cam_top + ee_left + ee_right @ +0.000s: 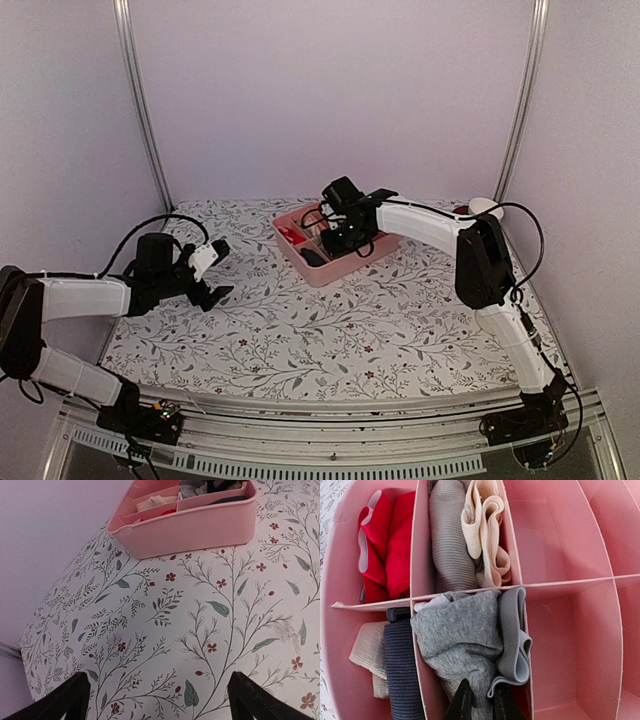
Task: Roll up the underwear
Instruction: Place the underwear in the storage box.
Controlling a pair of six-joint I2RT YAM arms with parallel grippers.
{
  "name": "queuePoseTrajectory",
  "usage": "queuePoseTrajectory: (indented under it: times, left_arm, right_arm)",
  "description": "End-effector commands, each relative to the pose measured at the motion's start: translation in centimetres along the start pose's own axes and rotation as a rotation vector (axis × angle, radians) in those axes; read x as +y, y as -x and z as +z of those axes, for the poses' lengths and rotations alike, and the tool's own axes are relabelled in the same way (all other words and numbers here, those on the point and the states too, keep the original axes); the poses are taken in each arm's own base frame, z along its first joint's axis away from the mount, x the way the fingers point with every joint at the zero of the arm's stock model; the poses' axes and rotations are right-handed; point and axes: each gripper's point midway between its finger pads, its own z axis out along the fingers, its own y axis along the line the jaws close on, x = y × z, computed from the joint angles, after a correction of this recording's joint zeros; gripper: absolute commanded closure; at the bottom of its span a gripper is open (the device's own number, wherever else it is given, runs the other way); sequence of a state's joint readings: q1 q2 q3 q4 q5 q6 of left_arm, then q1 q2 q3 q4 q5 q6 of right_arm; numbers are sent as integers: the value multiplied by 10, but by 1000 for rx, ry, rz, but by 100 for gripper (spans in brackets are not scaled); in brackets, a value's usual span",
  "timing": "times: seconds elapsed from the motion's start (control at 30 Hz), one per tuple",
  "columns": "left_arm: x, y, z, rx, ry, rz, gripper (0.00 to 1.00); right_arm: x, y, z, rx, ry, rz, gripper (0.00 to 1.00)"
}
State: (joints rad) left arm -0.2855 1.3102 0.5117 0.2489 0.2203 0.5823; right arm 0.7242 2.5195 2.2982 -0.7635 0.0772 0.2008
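Note:
The underwear (465, 635), a bunched grey cloth with a pale folded waistband (515, 635) along its right side, lies in a middle compartment of the pink divided tray (560, 540). My right gripper (479, 695) reaches down into that compartment, and its two dark fingers pinch the near end of the grey cloth. In the top view the right gripper (335, 240) hangs over the tray (330, 272). My left gripper (213, 272) hovers low over the flowered tablecloth at the left, fingers (65, 700) spread wide with only cloth pattern between them.
Other tray compartments hold a red garment (385, 545), a grey ribbed roll (450, 540), a cream piece (487, 535), a navy ribbed roll (402, 670) and a beige one (367, 650). The tray (190, 530) lies ahead of the left gripper. Walls enclose the table.

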Motion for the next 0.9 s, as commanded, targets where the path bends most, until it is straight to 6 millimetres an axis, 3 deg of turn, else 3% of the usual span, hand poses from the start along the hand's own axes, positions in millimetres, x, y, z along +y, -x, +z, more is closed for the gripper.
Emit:
queuePoseTrajectory:
  times: [0.0,0.17,0.33,0.43,0.53,0.7,0.87]
  left_arm:
    - [7,6,1,-14,8,-11,1]
    - [8,5,1,-12,10,-11,1]
    - [8,5,1,-13,10,-12,2]
    - [8,5,1,-12,9,-11,1]
    - [8,5,1,-14,9,-11,2]
    - [7,4,1,-12,6,-11,2]
    - [7,3,3,-7,0,-13,2]
  right_arm:
    - [-3,-18,-8,38,-72,-91,78]
    - [7,10,-37,-60,-88,-129,75]
    - [8,20,-47,-103,-106,-141,76]
    - [12,26,-49,-129,-102,-149,86]
    - [15,33,-53,-156,-85,-140,88]
    - [22,38,-62,-173,-51,-128,70]
    - [23,37,-63,-169,-43,-125,67]
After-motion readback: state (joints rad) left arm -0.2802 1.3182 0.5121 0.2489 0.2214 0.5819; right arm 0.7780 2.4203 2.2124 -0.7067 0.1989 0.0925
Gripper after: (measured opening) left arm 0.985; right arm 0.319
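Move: The grey underwear is already down in its compartment of the pink storage box. The right fingers are nearly shut on its near end, so its middle lies about 3 cm ahead, 1 cm left and 1 cm lower. From this hand the navy roll is some 6 cm left and 1 cm back, the red roll 9 cm left and 4 cm ahead, and the striped roll 8 cm ahead and 5 cm left. From the left hand the underwear is roughly 16 cm ahead, 24 cm right and 5 cm below. The right fingers let go of the grey underwear's near end, parting a little as the hand eases back about 1 cm. They half close again, then open to roughly a third while the hand lifts about 3.5 cm up out of the compartment, faster towards the end, tilting some 10 degrees so the fingertips swing forward. ##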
